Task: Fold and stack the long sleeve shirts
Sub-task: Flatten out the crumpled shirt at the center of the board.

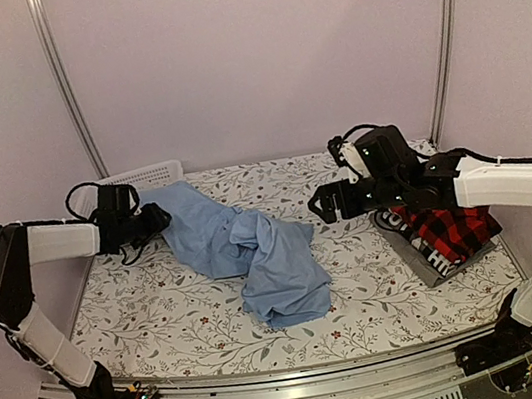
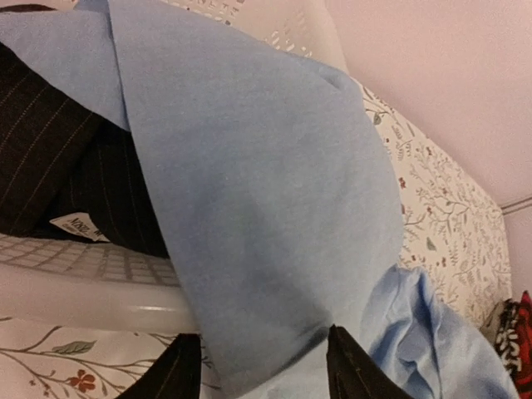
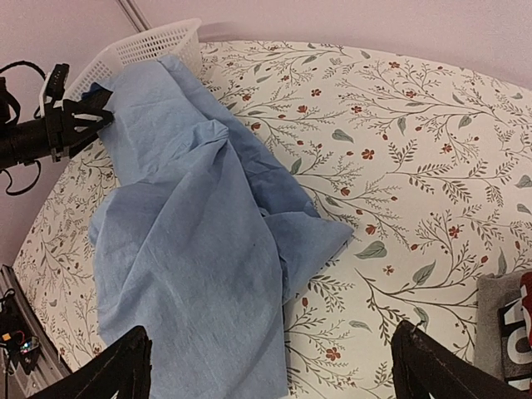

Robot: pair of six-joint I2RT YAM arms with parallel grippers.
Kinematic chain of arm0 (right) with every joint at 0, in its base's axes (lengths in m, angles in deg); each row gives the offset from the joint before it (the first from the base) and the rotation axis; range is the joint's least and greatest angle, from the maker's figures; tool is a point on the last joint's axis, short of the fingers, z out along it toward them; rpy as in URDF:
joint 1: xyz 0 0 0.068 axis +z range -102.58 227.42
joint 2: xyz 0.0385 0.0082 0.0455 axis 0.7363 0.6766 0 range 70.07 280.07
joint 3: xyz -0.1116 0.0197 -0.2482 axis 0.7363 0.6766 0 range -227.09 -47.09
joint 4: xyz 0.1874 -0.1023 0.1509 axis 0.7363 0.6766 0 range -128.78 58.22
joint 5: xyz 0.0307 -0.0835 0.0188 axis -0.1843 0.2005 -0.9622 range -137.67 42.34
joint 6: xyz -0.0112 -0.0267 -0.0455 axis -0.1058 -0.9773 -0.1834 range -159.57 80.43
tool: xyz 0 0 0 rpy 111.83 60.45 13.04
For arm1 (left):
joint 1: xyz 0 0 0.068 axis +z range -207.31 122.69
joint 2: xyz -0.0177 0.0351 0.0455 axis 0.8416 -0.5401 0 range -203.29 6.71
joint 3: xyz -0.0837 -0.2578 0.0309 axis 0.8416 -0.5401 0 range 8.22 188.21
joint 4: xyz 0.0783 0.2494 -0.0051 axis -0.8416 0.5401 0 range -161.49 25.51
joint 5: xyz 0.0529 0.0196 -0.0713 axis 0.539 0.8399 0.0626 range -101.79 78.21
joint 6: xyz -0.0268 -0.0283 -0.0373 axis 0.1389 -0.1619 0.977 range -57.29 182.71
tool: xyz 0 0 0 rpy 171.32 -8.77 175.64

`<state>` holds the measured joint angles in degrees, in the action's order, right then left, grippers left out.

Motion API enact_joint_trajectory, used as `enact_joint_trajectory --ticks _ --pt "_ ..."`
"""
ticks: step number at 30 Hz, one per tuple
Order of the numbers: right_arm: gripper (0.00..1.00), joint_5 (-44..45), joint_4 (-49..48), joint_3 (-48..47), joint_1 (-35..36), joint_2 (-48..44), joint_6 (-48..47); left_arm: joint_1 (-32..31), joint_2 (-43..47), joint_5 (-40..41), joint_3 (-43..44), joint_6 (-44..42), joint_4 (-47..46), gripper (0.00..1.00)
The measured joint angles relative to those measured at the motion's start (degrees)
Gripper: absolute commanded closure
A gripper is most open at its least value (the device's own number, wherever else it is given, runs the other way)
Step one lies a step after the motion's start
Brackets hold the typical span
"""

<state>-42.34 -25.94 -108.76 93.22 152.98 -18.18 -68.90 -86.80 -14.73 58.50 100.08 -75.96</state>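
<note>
The light blue shirt (image 1: 253,247) trails crumpled from the basket down to the middle of the table; it also fills the left wrist view (image 2: 266,191) and lies spread in the right wrist view (image 3: 191,249). My left gripper (image 1: 158,219) (image 2: 256,337) is at the shirt's upper end by the basket, open, with a fold of blue cloth hanging between its fingers (image 2: 353,370). My right gripper (image 1: 320,206) (image 3: 270,332) hovers open over the shirt's right edge, holding nothing. The red-and-black plaid shirt (image 1: 452,226) lies folded on the grey shirt (image 1: 439,268) (image 3: 499,324) at the right.
A white lattice basket (image 1: 146,174) (image 2: 100,299) (image 3: 154,46) stands at the back left, with a dark pinstriped garment (image 2: 58,150) inside. Floral tablecloth (image 1: 163,317) covers the table. Metal frame posts (image 1: 66,89) rise at the back corners.
</note>
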Motion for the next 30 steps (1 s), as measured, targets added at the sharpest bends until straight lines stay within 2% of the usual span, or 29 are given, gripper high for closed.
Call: enact_joint_trajectory --ticks 3,6,9,14,18,19,22,24,26,28,30 --pt "0.01 0.3 -0.2 0.0 1.0 -0.2 0.0 0.0 -0.5 -4.2 0.2 -0.9 -3.7 0.87" --pt "0.01 1.0 -0.4 0.0 3.3 -0.2 -0.5 -0.9 -0.3 -6.5 1.0 -1.4 -4.6 1.00" --pt "0.01 2.0 -0.3 -0.5 6.4 0.2 -0.8 -3.1 2.0 -7.2 2.4 -3.3 -3.5 1.00" --pt "0.01 4.1 -0.5 -3.8 12.0 5.0 -0.4 -8.3 11.7 -7.3 5.0 -5.3 -0.7 1.00" --pt "0.09 5.5 0.0 -8.3 15.9 12.2 0.7 -11.6 17.8 -7.2 8.1 -6.6 1.1 1.00" --pt "0.13 5.9 0.2 -9.7 16.5 14.3 1.1 -12.5 18.9 -7.1 8.9 -6.9 1.7 1.00" --pt "0.36 8.1 1.9 -14.1 17.6 20.1 2.9 -15.0 21.7 -6.9 11.1 -7.4 4.3 1.00" --pt "0.56 10.4 3.9 -15.7 17.7 22.8 4.4 -16.2 23.0 -6.7 12.4 -7.7 6.2 1.00" --pt "0.81 13.1 6.0 -15.8 17.5 23.9 6.4 -17.4 24.2 -6.3 14.1 -8.1 8.1 1.00" --pt "0.96 15.1 7.8 -15.8 17.3 23.9 7.0 -18.9 25.6 -5.9 16.5 -8.7 9.9 1.00" --pt "1.00 16.7 8.4 -15.5 17.0 23.3 7.8 -20.4 26.9 -5.5 19.3 -9.3 11.1 1.00"
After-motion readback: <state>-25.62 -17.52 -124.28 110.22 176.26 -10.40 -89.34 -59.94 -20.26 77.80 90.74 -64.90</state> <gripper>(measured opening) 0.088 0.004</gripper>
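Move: My left hand is half-open astride the shirt's basket-side edge, cloth only about a centimetre ahead and 2 cm to the right; the basket's middle is about 7 cm ahead, 7 cm left and 5 cm lower, the shirt's near body 11 cm back, 23 cm right. From my right hand that body lies roughly 4 cm back, 10 cm left and 11 cm down; the shirt's free tip 7 cm ahead, 4 cm left; the folded stack 3 cm ahead, 22 cm right. I shut my left fingers on the shirt's edge and haul it up about 30 cm, with some rightward and backward travel, fingers tipping up some 35 degrees. Meanwhile my open right hand swings left and a little back over the near body, dips about 8 cm, then draws slightly back right as it closes and pinches the cloth. ##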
